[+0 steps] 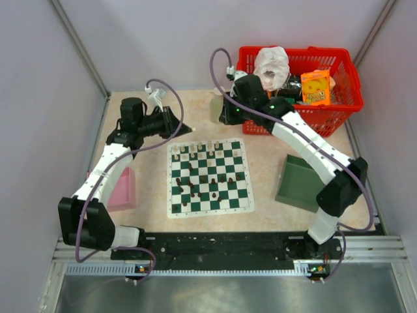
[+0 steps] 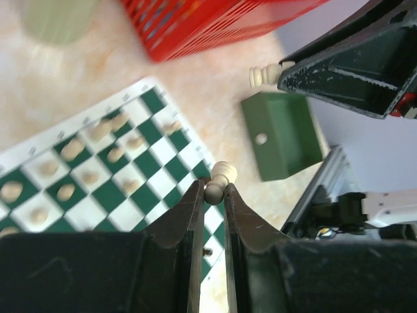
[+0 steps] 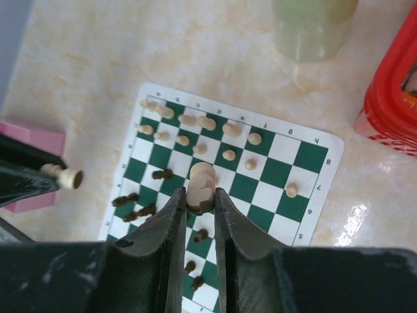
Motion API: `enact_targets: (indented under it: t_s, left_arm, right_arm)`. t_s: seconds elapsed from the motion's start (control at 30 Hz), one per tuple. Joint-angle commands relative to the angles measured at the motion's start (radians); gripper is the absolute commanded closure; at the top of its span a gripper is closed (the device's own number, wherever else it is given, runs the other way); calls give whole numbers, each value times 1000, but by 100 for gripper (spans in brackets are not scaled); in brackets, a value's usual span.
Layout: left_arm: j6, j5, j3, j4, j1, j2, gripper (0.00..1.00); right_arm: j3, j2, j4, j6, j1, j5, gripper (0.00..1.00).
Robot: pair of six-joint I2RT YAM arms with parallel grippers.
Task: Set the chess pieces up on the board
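The board [image 1: 238, 195] lies flat in the middle of the table, with cream chess pieces [image 1: 201, 149] along its far rows and dark pieces [image 1: 193, 190] scattered over the left and middle squares. My left gripper [image 2: 214, 190] hangs above the board's far left corner [image 1: 187, 130], shut on a cream pawn [image 2: 220, 176] by its round head. Over the far edge, my right gripper [image 3: 199, 194] is shut on a larger cream piece [image 3: 202, 180]. In the top view the right gripper [image 1: 225, 115] sits behind the board. Each wrist view shows the other gripper's cream piece [image 2: 263, 75] [image 3: 64, 175].
A red basket [image 1: 343, 101] of packets stands at the back right. A dark green tray [image 1: 296, 182] lies right of the board, a pink open tray [image 1: 122, 189] left of it. A pale green cup [image 3: 314, 26] stands behind the board near the right gripper.
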Motion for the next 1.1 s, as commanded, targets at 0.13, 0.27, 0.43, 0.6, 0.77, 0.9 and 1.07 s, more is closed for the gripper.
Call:
enact_targets:
  t_s: [0.13, 0.27, 0.43, 0.6, 0.77, 0.9, 1.07]
  left_arm:
    - [247, -238, 68, -357, -7, -27, 100]
    - [272, -262, 87, -392, -7, -33, 100]
    - [275, -268, 88, -400, -7, -44, 100]
    - [279, -268, 91, -409, -7, -49, 100]
    - [287, -263, 96, -412, -6, -49, 100]
    - [285, -262, 101, -412, -7, -50, 100]
    - [285, -262, 102, -414, -7, -50, 100]
  right_arm:
    - [-18, 213, -52, -80, 13, 84, 87]
    - [-7, 298, -49, -103, 17, 158, 88]
    - [20, 378, -37, -120, 16, 183, 88]
    - [25, 428, -26, -112, 16, 193, 88]
    - [25, 460, 5, -112, 7, 197, 88]
    - [36, 474, 23, -116, -4, 189, 87]
    - [57, 500, 31, -122, -10, 187, 87]
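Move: The empty g8 square, where the right hand's light piece is headed, lies about 6 cm ahead of that hand, 2 cm to its right and some 27 cm below. The f8 piece stands about 6 cm ahead of the hand and 2 cm to its left, the f7 pawn about 3 cm ahead and 2 cm left, and the green bottle about 18 cm straight ahead. From the left hand, g8 is roughly 8 cm ahead, 11 cm right and 26 cm below. Down, quickly at first and then easing off, the right hand carries its light piece some 23 cm towards g8, working about 4 cm forward while the fingers tip some 30 degrees to point more steeply at the board. The left hand, still pinching its own light piece, draws about 6 cm down and 4 cm left, its fingers tilting downward too. Both grips stay shut. ##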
